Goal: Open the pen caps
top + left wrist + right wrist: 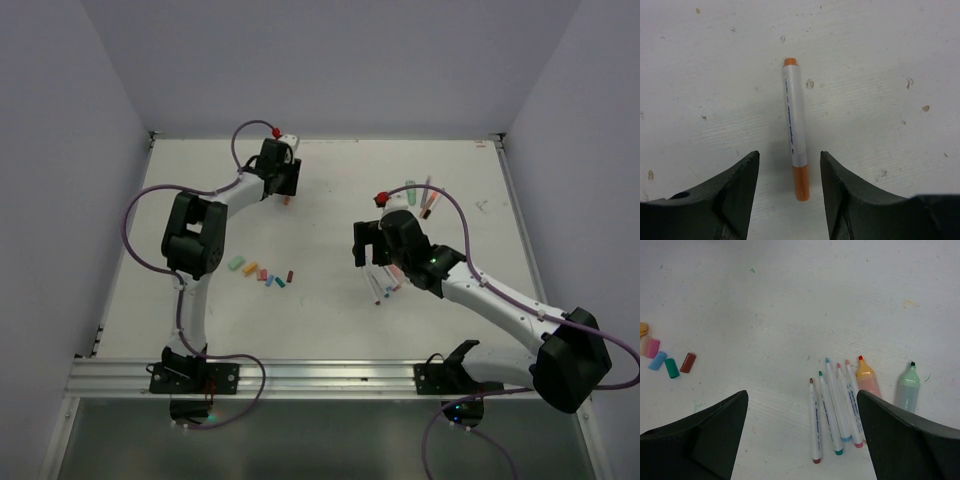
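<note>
A white-barrelled pen (pixel 794 120) lies on the table with its orange cap (pixel 801 182) on. My left gripper (pixel 789 155) is open and just above it, one finger on each side of the capped end. In the top view this gripper (pixel 285 190) is towards the back of the table, just left of the middle. Several loose pen caps (pixel 262 272) lie in a row mid-left and show again in the right wrist view (pixel 671 362). My right gripper (pixel 801 392) is open and empty above several uncapped pens (pixel 832 410), an orange highlighter (pixel 867 380) and a pale green highlighter (pixel 908 387).
More pens (pixel 425 197) lie in a small group at the far right, beyond my right gripper (pixel 366 258). White walls enclose the table on three sides. The aluminium rail (pixel 320 378) with both arm bases runs along the near edge.
</note>
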{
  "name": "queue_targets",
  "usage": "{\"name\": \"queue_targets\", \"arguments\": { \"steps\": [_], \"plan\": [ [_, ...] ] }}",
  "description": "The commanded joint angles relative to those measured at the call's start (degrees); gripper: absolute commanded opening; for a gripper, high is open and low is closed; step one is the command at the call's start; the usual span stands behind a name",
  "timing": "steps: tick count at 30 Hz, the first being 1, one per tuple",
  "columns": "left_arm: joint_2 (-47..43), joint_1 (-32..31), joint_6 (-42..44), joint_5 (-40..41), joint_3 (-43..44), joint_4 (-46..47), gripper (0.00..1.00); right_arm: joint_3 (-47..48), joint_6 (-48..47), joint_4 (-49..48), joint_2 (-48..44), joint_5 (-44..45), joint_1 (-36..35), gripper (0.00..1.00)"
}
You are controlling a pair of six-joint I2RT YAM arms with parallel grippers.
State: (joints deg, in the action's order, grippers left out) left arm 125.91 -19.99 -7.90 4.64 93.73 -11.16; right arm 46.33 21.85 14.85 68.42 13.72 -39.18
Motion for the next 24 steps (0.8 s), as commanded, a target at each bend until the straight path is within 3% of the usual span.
{"name": "queue_targets", "arguments": {
  "steps": [1,10,14,17,24],
  "plan": [
    [-2.15,0.21,2.28,-2.71,-1.88,2.37,0.54,-0.36,0.21,-2.9,0.66,-0.79,0.33,0.94],
    [-1.28,0.21,2.01,-3.06,-5.14,2.54,0.47,-0.97,0.83,-3.25,0.49,-1.94,0.42,0.93],
    [-0.75,0.21,2.63,-2.89,-5.23,2.55,0.39,-1.94,1.18,-3.34,-0.39,-1.76,0.42,0.93],
    [-1.1,0.12,2.98,-3.24,-6.54,1.76,0.26,-2.12,1.36,-3.07,-1.27,-1.5,0.33,0.93],
    [-8.12,-1.02,4.12,-5.87,-14.53,2.81,0.11,-1.77,0.92,-3.42,-2.86,-0.88,0.42,0.93]
  ]
}}
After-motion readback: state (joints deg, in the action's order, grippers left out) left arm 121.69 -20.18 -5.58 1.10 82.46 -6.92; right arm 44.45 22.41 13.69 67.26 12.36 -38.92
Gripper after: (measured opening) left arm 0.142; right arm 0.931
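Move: The orange cap lies almost under the left hand, about 2 cm back from it, in line sideways and some 3 cm below. The marker's white barrel runs outward from that cap, its middle about 5 cm ahead of the hand and 1 cm to its right. The nearest loose caps lie far behind at table height: brown about 27 cm back and 1 cm right, green 29 cm back and 1 cm left. From the right hand, the orange cap is some 23 cm ahead, 20 cm left and 12 cm down. The left fingers pinch the orange cap near where it meets the white barrel, after the hand sinks about 2.5 cm and eases back nearly 2 cm. It holds there while they close from half open to nearly shut, then draws straight back another 2 cm or so at table level, dragging the marker by its cap. ##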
